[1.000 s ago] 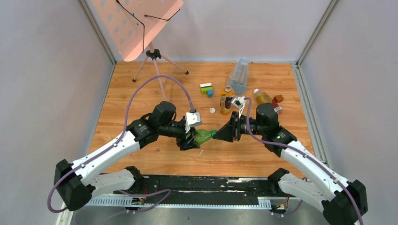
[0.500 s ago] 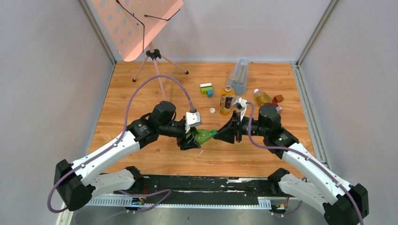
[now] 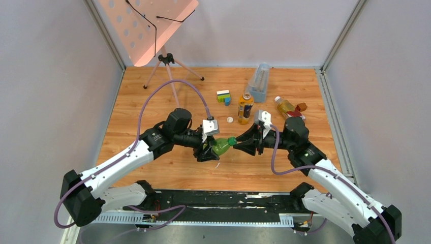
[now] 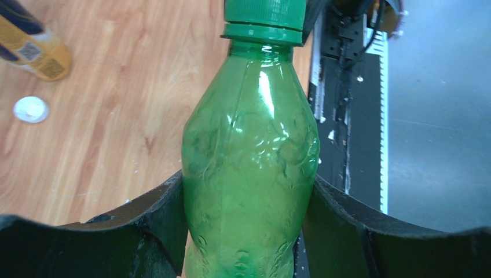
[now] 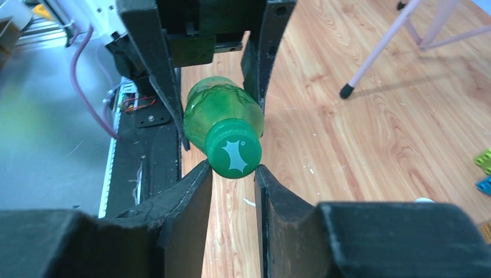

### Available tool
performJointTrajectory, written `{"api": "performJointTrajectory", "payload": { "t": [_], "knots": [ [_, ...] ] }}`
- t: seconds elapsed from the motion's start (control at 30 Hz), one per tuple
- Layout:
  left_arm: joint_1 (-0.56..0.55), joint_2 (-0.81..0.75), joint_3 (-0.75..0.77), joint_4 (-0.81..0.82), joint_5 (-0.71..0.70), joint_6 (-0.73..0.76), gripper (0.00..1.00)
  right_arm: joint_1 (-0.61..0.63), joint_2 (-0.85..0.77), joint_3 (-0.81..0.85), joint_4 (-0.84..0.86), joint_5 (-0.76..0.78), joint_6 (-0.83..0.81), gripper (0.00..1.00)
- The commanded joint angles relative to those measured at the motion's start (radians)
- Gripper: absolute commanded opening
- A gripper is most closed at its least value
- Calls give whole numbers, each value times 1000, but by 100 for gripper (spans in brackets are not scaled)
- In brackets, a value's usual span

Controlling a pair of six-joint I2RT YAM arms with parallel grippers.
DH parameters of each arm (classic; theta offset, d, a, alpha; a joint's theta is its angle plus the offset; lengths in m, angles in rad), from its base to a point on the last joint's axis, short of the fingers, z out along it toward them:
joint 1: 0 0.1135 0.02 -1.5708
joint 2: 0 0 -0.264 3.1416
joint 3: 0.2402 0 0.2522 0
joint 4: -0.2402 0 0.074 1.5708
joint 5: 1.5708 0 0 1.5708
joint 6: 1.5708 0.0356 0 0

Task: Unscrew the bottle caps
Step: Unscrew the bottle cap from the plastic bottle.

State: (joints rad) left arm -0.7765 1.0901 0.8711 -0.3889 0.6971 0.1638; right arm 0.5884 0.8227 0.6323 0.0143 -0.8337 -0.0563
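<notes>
My left gripper (image 3: 213, 148) (image 4: 249, 191) is shut on the body of the green bottle (image 3: 220, 147) (image 4: 249, 150) (image 5: 223, 107), held sideways above the table with its neck toward the right arm. The green cap (image 3: 232, 141) (image 4: 264, 17) (image 5: 233, 152) is on the neck. My right gripper (image 3: 236, 142) (image 5: 231, 168) has let go of that cap, with its fingertips just in front of it. An amber bottle with a yellow label (image 3: 245, 108) (image 4: 29, 46) stands upright behind. A loose white cap (image 3: 230, 120) (image 4: 30, 109) lies beside it. A second amber bottle (image 3: 285, 105) lies at the right with a white cap (image 3: 277, 98) on.
A tall clear bluish container (image 3: 259, 81) stands at the back. Multicoloured toy bricks (image 3: 223, 96) (image 5: 483, 165) lie near it, and a reddish-brown block (image 3: 302, 107) by the lying bottle. A pink music stand on a tripod (image 3: 165, 61) (image 5: 376, 52) occupies the back left.
The right wrist has turned about the cap while its jaws opened slightly wider. The green bottle and left gripper have shifted a little up and right.
</notes>
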Motion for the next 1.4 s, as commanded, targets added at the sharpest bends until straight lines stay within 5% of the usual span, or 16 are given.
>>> {"api": "performJointTrajectory", "payload": {
  "t": [0.0,0.4,0.67,0.83,1.37],
  "knots": [
    [-10,-43,-17,50,-62,-24,0,-2,-28,7,75,232,146,45],
    [-10,-210,-162,117,-319,-47,0,-4,-191,-51,56,446,577,75],
    [-13,-291,-197,145,-390,-41,0,-4,-26,96,-155,477,772,75],
    [-22,-305,-195,134,-426,-37,0,-4,-16,96,-143,484,808,75],
    [-49,-227,-191,174,-419,62,0,-9,205,265,-221,221,801,76]
  ]
}}
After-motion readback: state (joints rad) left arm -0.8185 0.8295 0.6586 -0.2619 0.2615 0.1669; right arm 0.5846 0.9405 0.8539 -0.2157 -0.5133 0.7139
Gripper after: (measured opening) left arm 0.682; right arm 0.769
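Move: The green bottle's cap sits at the right gripper's fingertips, about 2 cm to the left of its hand point and level with it; from the left gripper, which already holds the bottle body, the cap is some 8 cm to the right, 2 cm ahead and 3 cm up. From the right hand, the orange bottle stands about 24 cm ahead, 3 cm right and 13 cm lower; the white cap lies roughly 24 cm ahead, 3 cm left and 23 cm down. Open the right fingers wide to let go of the green cap and bring that hand forward about 4 cm, bowing right and back again, to finish a little higher. Meanwhile unwind its wrist some 45 degrees, forward side down, and swing it clockwise. Keep the left grip on the bottle and draw it left and forward, turning counter-clockwise. ##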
